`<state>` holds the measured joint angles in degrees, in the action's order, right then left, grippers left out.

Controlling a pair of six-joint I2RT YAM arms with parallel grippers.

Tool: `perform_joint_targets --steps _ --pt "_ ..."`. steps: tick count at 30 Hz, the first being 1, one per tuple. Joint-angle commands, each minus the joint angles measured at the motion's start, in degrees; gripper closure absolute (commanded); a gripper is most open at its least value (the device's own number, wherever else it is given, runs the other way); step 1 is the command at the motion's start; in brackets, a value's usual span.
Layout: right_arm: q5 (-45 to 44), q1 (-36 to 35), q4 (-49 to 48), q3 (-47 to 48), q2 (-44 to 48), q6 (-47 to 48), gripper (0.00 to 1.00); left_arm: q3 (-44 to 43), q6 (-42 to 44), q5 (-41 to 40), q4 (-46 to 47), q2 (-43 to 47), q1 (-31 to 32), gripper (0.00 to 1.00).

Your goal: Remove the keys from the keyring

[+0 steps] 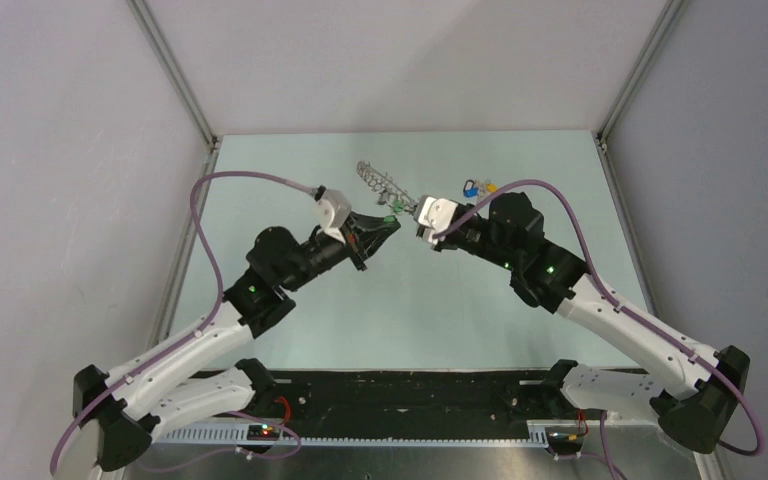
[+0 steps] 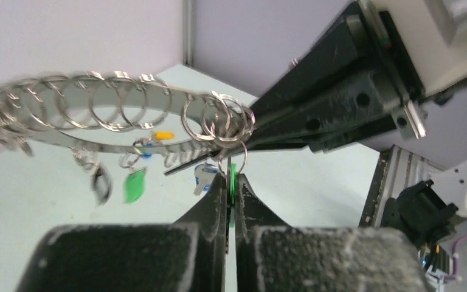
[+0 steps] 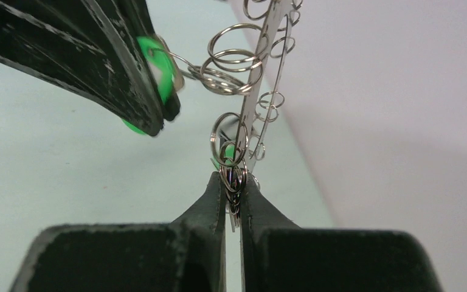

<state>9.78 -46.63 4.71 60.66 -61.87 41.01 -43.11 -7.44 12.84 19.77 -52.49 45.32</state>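
The keyring [image 2: 97, 145] is a big flat grey ring threaded with many small split rings, held in the air between both arms [image 1: 378, 182]. My right gripper [image 3: 233, 179] is shut on its near end, pinching the metal band and a cluster of small rings. My left gripper [image 2: 231, 179] is shut on a green-headed key [image 2: 233, 172] that hangs from a split ring beside the right fingers [image 2: 316, 115]. More keys dangle from the ring: green [image 2: 135, 185], black [image 2: 101, 185] and blue [image 2: 205, 176]. In the right wrist view the left fingers [image 3: 127, 73] clamp the green head [image 3: 157, 64].
A small bunch of blue- and yellow-headed keys [image 1: 475, 187] lies on the pale green table [image 1: 410, 320] just behind the right wrist. Grey walls and metal frame posts [image 1: 175, 75] enclose the table on three sides.
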Motion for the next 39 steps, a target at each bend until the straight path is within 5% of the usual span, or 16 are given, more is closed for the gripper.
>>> perform_joint_targets --steps 1,4,9,13,18,21,23,27,30,34,39 --pt "-4.68 2.49 -2.14 -0.82 0.82 -13.34 1.00 -11.51 -7.51 -7.62 -24.60 -2.06 0.23 1.00" --pt "-2.29 2.60 -5.32 -5.97 2.10 -19.76 0.95 -15.89 -12.73 -11.01 -37.11 -4.79 -0.01 1.00" --pt "-1.00 2.66 -13.50 -13.33 6.47 -28.15 0.87 -11.67 -30.14 -27.79 -41.02 1.78 -0.47 1.00" --pt "0.27 3.02 -15.97 -17.47 9.09 -31.71 0.63 -15.31 -23.75 -18.70 -43.99 2.18 -2.72 1.00" --pt "-0.35 5.42 -16.51 -20.04 10.52 -34.42 0.60 -29.49 -17.51 -3.68 -61.81 -9.13 -3.83 1.00" --pt "-1.03 8.03 -18.45 -21.32 10.69 -39.68 0.56 -37.52 -17.49 -4.47 -73.72 -17.74 -3.90 1.00" --pt "-2.36 9.36 -19.75 -21.61 10.67 -45.49 0.40 -40.31 -16.79 -4.86 -76.53 -20.64 -3.95 1.00" --pt "-13.87 10.07 -22.23 -21.79 9.43 -57.40 0.31 -45.61 -13.21 -4.59 -79.61 -24.07 -3.97 1.00" --pt "-14.90 10.64 -21.49 -21.77 9.41 -60.04 0.02 -48.84 -9.65 -5.01 -80.81 -25.43 -3.95 1.00" --pt "-12.75 11.72 -18.98 -21.77 10.91 -57.93 0.00 -51.93 -3.60 2.25 -81.06 -27.65 -3.89 1.00" --pt "-8.18 13.30 -19.40 -23.50 14.08 -50.25 0.01 -57.45 1.65 -7.82 -84.59 -30.38 -2.93 1.00"
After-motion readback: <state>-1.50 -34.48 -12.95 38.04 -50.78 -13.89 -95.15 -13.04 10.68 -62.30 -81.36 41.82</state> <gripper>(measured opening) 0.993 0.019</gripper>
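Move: My left hand already pinches a green key tag. The keyring's middle is about 5 cm ahead of this hand, 1 cm to its left and 3 cm above. A second green tag dangles roughly 3 cm straight ahead, level with it. My right hand still grips the ring's rim, the middle lying some 3 cm ahead, 4 cm left and 1 cm above it. From the right hand, the loose keys lie about 20 cm ahead, 17 cm right and 33 cm below. I let go of the keyring with my right hand: it sinks about 7 cm, then opens wide while drawing some 8 cm to its right, rolling and swinging its fingers round to forward. My left hand keeps its pinch on the green tag, dips, bobs up and down, and ends about 6 cm lower and 3 cm left, its fingers tipped steeply down. ##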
